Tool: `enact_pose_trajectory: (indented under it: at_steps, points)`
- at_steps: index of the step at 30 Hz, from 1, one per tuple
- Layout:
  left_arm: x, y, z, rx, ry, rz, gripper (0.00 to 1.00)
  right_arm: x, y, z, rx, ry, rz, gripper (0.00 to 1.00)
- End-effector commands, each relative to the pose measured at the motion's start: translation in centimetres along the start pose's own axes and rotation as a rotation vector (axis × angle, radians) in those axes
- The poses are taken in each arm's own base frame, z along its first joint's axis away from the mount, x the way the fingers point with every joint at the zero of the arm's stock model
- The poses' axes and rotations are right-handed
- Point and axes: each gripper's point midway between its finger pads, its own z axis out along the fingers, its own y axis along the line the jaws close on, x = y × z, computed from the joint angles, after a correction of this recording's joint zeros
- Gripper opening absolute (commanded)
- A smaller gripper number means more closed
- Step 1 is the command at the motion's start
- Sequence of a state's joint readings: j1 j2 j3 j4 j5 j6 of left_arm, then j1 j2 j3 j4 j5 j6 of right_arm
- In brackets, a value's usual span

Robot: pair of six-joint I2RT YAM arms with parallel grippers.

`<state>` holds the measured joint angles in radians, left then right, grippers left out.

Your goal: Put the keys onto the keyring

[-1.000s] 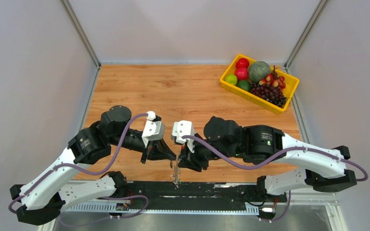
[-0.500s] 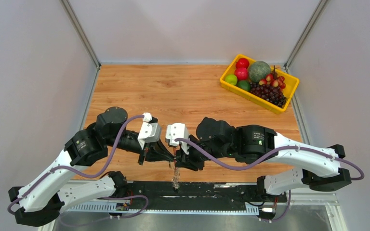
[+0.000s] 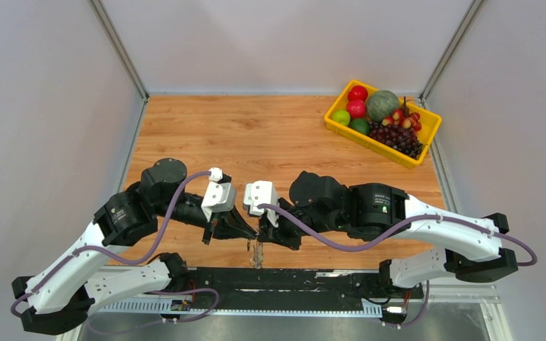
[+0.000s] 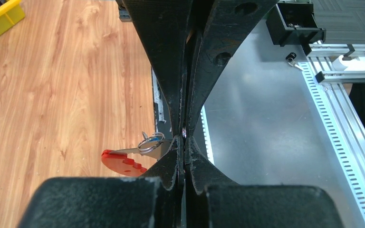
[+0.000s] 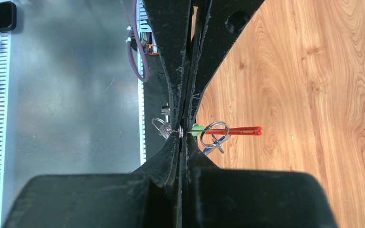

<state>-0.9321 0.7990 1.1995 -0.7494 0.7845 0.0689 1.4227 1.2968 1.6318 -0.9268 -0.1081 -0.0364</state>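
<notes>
My left gripper [image 3: 250, 231] and right gripper [image 3: 263, 231] meet tip to tip over the table's near edge, both shut. In the left wrist view, the left gripper [image 4: 185, 134] pinches the keyring [image 4: 123, 160], whose grey strip and red curved part stick out left with a wire ring [image 4: 151, 141] on it. In the right wrist view, the right gripper [image 5: 183, 134] is shut on metal beside a green key head [image 5: 198, 129]. A round ring [image 5: 215, 133], a blue key [image 5: 217, 144] and the red keyring edge [image 5: 240, 130] lie just right of it. A small bundle [image 3: 257, 252] hangs below the tips.
A yellow tray [image 3: 426, 135] of fruit stands at the table's far right corner. The black rail [image 3: 291, 280] and the metal base [image 4: 275, 123] run along the near edge below the grippers. The wooden table [image 3: 256, 135] stretches beyond the arms.
Both arms have shifted a little to the left together, the right arm more so. The left gripper stays shut and the right has closed, joined at the tips, with the bundle still hanging below.
</notes>
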Motion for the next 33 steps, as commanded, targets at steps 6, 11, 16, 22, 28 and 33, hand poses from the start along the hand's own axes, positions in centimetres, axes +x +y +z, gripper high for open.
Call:
enact_pose_trajectory:
  at_steps: [6, 11, 16, 22, 28, 33]
  points:
    - [-1.3, -0.4, -0.2, 0.020, -0.043, 0.064, 0.00, -3.0, 0.2, -1.2, -0.012, -0.130, -0.034, 0.00]
    - [-1.7, 0.0, -0.5, -0.016, -0.078, 0.086, 0.22, -4.0, -0.1, -2.4, 0.017, -0.209, -0.026, 0.00]
    - [-2.5, -0.1, -0.9, -0.044, -0.146, 0.131, 0.49, -4.9, -0.5, -3.7, 0.050, -0.272, -0.011, 0.00]
    - [-3.2, 0.3, -0.9, -0.070, -0.192, 0.134, 0.57, -5.2, -0.7, -4.5, 0.063, -0.307, -0.014, 0.00]
    - [-4.1, 1.0, -0.7, -0.100, -0.215, 0.142, 0.57, -5.3, -0.6, -4.7, 0.059, -0.317, -0.023, 0.00]
    - [-4.7, 1.7, -0.9, -0.140, -0.235, 0.156, 0.56, -5.1, -0.6, -4.7, 0.063, -0.315, -0.024, 0.00]
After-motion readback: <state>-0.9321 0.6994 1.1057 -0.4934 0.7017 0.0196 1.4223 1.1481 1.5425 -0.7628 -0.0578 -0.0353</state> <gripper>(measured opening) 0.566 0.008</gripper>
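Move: At the fingertips of both hands, which all but meet high above the table, is the small metal ring of the keyring: about 1 cm right of the left hand's point and 1 cm left of the right hand's, level with both. Each hand pinches there. The red handle lies roughly 5 cm ahead of the ring and 3 cm lower, in line sideways; the bunch of keys hangs about 1 cm back of it and 7 cm below, also in line. Keeping the ring pinched in its shut fingers, the right hand lifts about 4.5 cm and edges 1 cm or so to its right, tipping its fingers up some 10 degrees. The left hand opens to a bit over half and lets go, rising about 3 cm with its fingertips tilting up similarly, then easing 1.5 cm forward, its spread fingers staying around the ring. ##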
